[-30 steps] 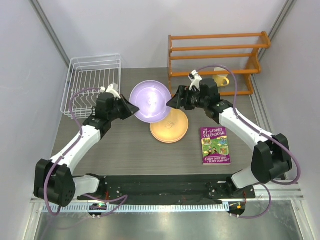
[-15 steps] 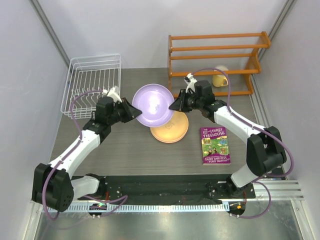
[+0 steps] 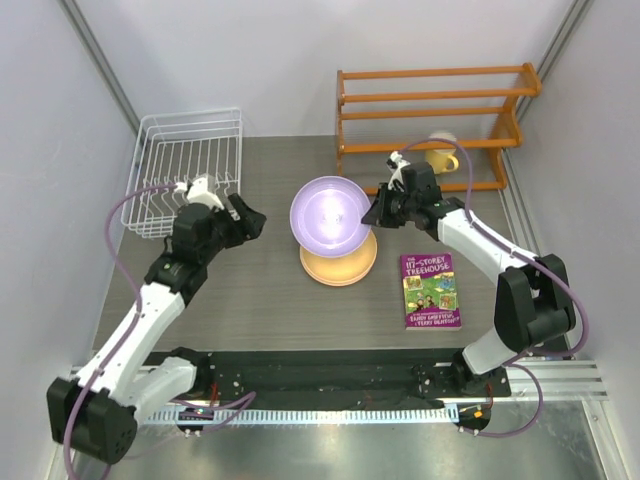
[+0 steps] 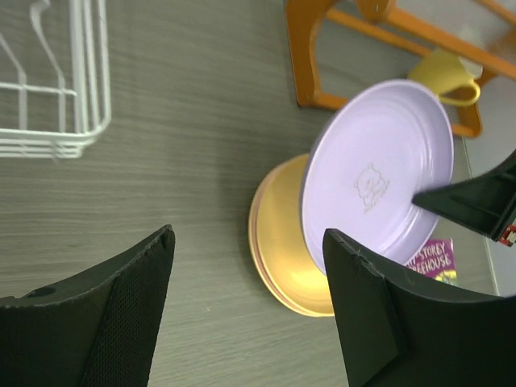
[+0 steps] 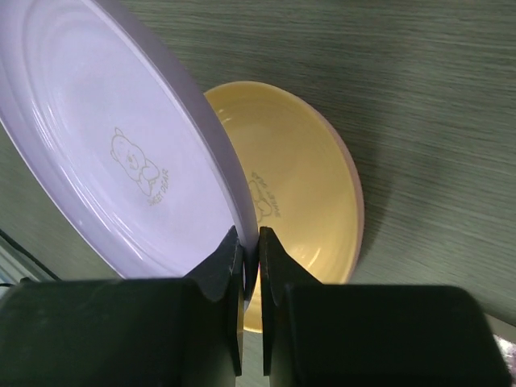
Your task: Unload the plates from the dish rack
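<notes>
My right gripper (image 3: 375, 212) is shut on the rim of the lavender plate (image 3: 331, 217) and holds it tilted above a stack of plates with an orange-yellow plate (image 3: 340, 263) on top. The right wrist view shows the pinched lavender plate (image 5: 121, 153) over the yellow plate (image 5: 298, 185), which has a pink rim beneath it. My left gripper (image 3: 250, 222) is open and empty, left of the lavender plate and apart from it. The left wrist view shows both plates, lavender (image 4: 375, 173) and yellow (image 4: 282, 242). The white wire dish rack (image 3: 186, 165) at the back left holds no plates.
An orange wooden shelf rack (image 3: 430, 115) stands at the back right with a yellow mug (image 3: 440, 155) under it. A purple book (image 3: 430, 290) lies right of the plate stack. The walls close in on both sides.
My left gripper has let go of the lavender plate and drawn back to the left. My right gripper has carried the plate right, over the yellow stack.
</notes>
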Robot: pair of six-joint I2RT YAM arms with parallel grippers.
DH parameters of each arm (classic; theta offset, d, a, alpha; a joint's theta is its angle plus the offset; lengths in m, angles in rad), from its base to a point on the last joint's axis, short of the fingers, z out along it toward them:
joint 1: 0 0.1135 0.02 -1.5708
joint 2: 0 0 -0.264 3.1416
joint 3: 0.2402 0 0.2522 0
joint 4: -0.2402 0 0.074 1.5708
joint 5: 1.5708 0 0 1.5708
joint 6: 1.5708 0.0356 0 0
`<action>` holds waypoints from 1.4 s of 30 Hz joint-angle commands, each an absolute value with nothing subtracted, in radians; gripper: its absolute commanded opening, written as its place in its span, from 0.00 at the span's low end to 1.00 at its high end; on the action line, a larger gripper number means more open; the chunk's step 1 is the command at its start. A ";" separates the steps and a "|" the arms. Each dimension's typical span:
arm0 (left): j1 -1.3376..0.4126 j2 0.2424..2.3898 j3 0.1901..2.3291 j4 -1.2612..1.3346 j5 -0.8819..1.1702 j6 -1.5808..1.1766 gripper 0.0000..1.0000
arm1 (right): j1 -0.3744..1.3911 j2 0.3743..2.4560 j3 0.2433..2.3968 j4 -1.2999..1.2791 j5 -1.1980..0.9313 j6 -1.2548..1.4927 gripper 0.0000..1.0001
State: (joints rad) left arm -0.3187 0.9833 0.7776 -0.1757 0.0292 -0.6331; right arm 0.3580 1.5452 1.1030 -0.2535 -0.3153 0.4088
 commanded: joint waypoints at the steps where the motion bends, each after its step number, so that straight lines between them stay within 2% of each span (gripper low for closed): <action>1: -0.319 0.867 0.753 -0.195 -0.147 -0.532 0.75 | 0.328 1.535 1.095 -0.279 -0.337 0.394 0.10; 8: -0.319 0.758 0.696 -0.196 -0.248 -0.463 0.75 | 0.314 1.604 1.106 -0.348 -0.367 0.384 0.13; 18: -0.321 0.781 0.698 -0.215 -0.302 -0.449 0.75 | 0.316 1.651 1.131 -0.433 -0.336 0.359 0.19; 21: -0.321 0.793 0.698 -0.216 -0.305 -0.448 0.75 | 0.316 1.652 1.134 -0.440 -0.339 0.353 0.28; 22: -0.322 0.798 0.698 -0.215 -0.305 -0.448 0.75 | 0.316 1.652 1.137 -0.445 -0.339 0.353 0.41; 25: -0.321 0.802 0.698 -0.212 -0.308 -0.449 0.75 | 0.316 1.651 1.138 -0.454 -0.344 0.339 0.57; 29: -0.321 0.822 0.699 -0.209 -0.307 -0.457 0.75 | 0.321 1.623 1.143 -0.471 -0.327 0.322 0.61; 32: -0.321 0.845 0.701 -0.206 -0.310 -0.462 0.75 | 0.328 1.547 1.141 -0.488 -0.200 0.308 0.63; 34: -0.321 0.862 0.701 -0.201 -0.319 -0.460 0.75 | 0.330 1.497 1.135 -0.492 -0.080 0.293 0.68; 35: -0.322 0.873 0.707 -0.198 -0.336 -0.459 0.86 | 0.330 1.474 1.123 -0.494 -0.045 0.282 0.70; 38: -0.321 0.949 0.744 -0.199 -0.353 -0.456 0.99 | 0.328 1.392 1.073 -0.459 0.090 0.253 0.90; 39: -0.321 0.995 0.756 -0.201 -0.347 -0.450 1.00 | 0.330 1.359 1.059 -0.437 0.119 0.246 0.99; 42: -0.325 1.064 0.814 -0.206 -0.359 -0.425 1.00 | 0.328 1.307 0.985 -0.365 0.213 0.245 1.00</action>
State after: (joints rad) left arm -0.3191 0.9947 0.7296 -0.2298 -0.3218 -0.4595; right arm 0.3260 1.3739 1.0569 -0.4526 0.0235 0.2775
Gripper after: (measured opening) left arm 0.992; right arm 0.990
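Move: The right hand already holds the purple plate by its rim. The plate stack, yellow on top, lies with its middle about 8 cm to this hand's left, 6 cm back and 9 cm below. The book is some 16 cm right and 17 cm back, 10 cm lower; the yellow mug is about 18 cm right and 17 cm ahead. From the empty left hand, the stack is roughly 20 cm right, 3 cm back and 16 cm below. Right hand lowers the purple plate 7 cm onto the stack, opens, rises away rightward; open left hand shifts left. ##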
